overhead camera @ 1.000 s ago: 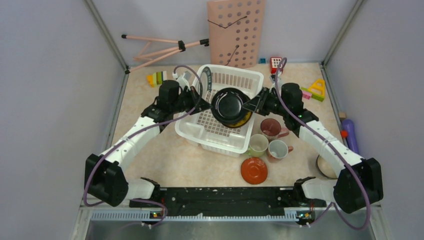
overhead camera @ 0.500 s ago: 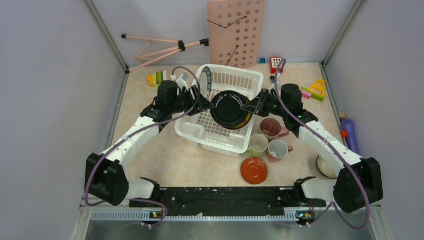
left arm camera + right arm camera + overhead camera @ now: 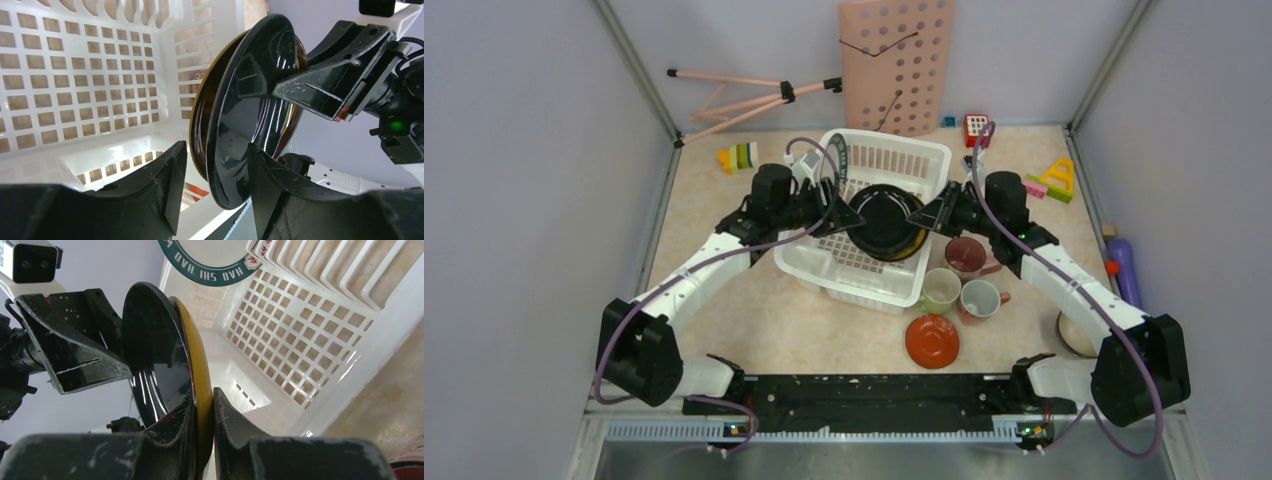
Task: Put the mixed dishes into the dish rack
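The white dish rack (image 3: 864,262) sits mid-table. Over it, a black plate (image 3: 882,218) (image 3: 250,110) and a yellow plate (image 3: 912,246) (image 3: 198,355) are held up roughly flat, the black one on top. My right gripper (image 3: 926,214) (image 3: 204,425) is shut on the yellow plate's rim; the black plate (image 3: 155,355) lies just outside its left finger. My left gripper (image 3: 838,224) (image 3: 216,185) is open, its jaws straddling both plates' edges. A green-rimmed plate (image 3: 836,165) (image 3: 210,265) stands in the rack's far end. On the table are a maroon mug (image 3: 969,257), a pale-green mug (image 3: 941,290), a pink mug (image 3: 980,298) and an orange saucer (image 3: 932,340).
A bowl (image 3: 1072,335) is half hidden by the right arm. A pink perforated board (image 3: 896,65) and a folded tripod (image 3: 744,95) lean at the back wall. Toy blocks (image 3: 739,157) lie back left, more blocks (image 3: 1054,180) back right, and a purple object (image 3: 1124,270) lies at the right wall.
My left gripper has gone from shut to open, then shifted slightly right along the plates. The right gripper keeps its hold and the plates have barely moved.
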Controlling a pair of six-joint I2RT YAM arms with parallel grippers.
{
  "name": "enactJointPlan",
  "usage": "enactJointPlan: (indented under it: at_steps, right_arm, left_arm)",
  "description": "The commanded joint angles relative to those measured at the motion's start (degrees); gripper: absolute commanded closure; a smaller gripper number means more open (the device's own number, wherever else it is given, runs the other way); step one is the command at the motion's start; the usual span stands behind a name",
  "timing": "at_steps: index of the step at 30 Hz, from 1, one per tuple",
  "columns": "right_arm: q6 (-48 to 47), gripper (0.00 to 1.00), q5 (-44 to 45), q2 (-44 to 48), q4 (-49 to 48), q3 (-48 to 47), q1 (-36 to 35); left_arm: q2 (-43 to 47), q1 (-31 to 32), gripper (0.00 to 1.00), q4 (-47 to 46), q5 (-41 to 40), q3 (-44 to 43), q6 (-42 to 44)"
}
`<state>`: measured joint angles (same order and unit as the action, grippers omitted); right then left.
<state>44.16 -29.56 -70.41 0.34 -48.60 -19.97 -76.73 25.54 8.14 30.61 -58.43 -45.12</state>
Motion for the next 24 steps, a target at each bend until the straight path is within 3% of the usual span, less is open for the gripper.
enactJointPlan:
  at_steps: [1, 7, 13, 24]
  right_arm:
    - [1.1, 1.00, -0.6, 1.0, -5.2, -0.7, 0.4]
    - [0.6, 1.00, 0.0, 1.0, -4.1, -0.9, 0.3]
    - [-1.8, 0.97, 3.3, 1.4, 0.8, -1.4, 0.3]
    - [-4.3, 0.96, 6.3, 2.8, 5.0, -0.9, 0.6]
  left_arm:
    - [-1.3, 1.1, 0.49, -2.6, 1.2, -1.9, 0.5]
    - [-1.6, 1.2, 0.99, 0.4, -1.9, -3.2, 3.1]
    - [0.3, 0.3, 1.00, 7.9, -11.3, -5.1, 6.9]
    - [2.5, -1.8, 1.00, 12.2, -15.7, -6.1, 11.5]
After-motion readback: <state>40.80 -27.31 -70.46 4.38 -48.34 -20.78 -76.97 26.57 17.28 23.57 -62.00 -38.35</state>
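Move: The left fingers are open astride the near-left rim of the black plate, whose middle is about 5 cm to this hand's right, level fore and aft and 2 cm lower. The yellow dish nested behind it sits 7 cm right, 1 cm back and 4 cm down; the green-rimmed plate stands 11 cm ahead, 4 cm left, 8 cm down. From the right hand, which grips the stack, the dish rack's middle is 10 cm left, 2 cm ahead, 12 cm down; the red mug is 11 cm right, 7 cm back, 13 cm down. The left fingers shut on the black plate's rim as that hand dips about 1 cm, then, keeping the pinch, it draws some 2 cm left and rolls its left side up nearly 10 degrees, away from the yellow dish. The right hand keeps its grip on the yellow dish and sinks about 2 cm towards the rack, tilting slightly. ##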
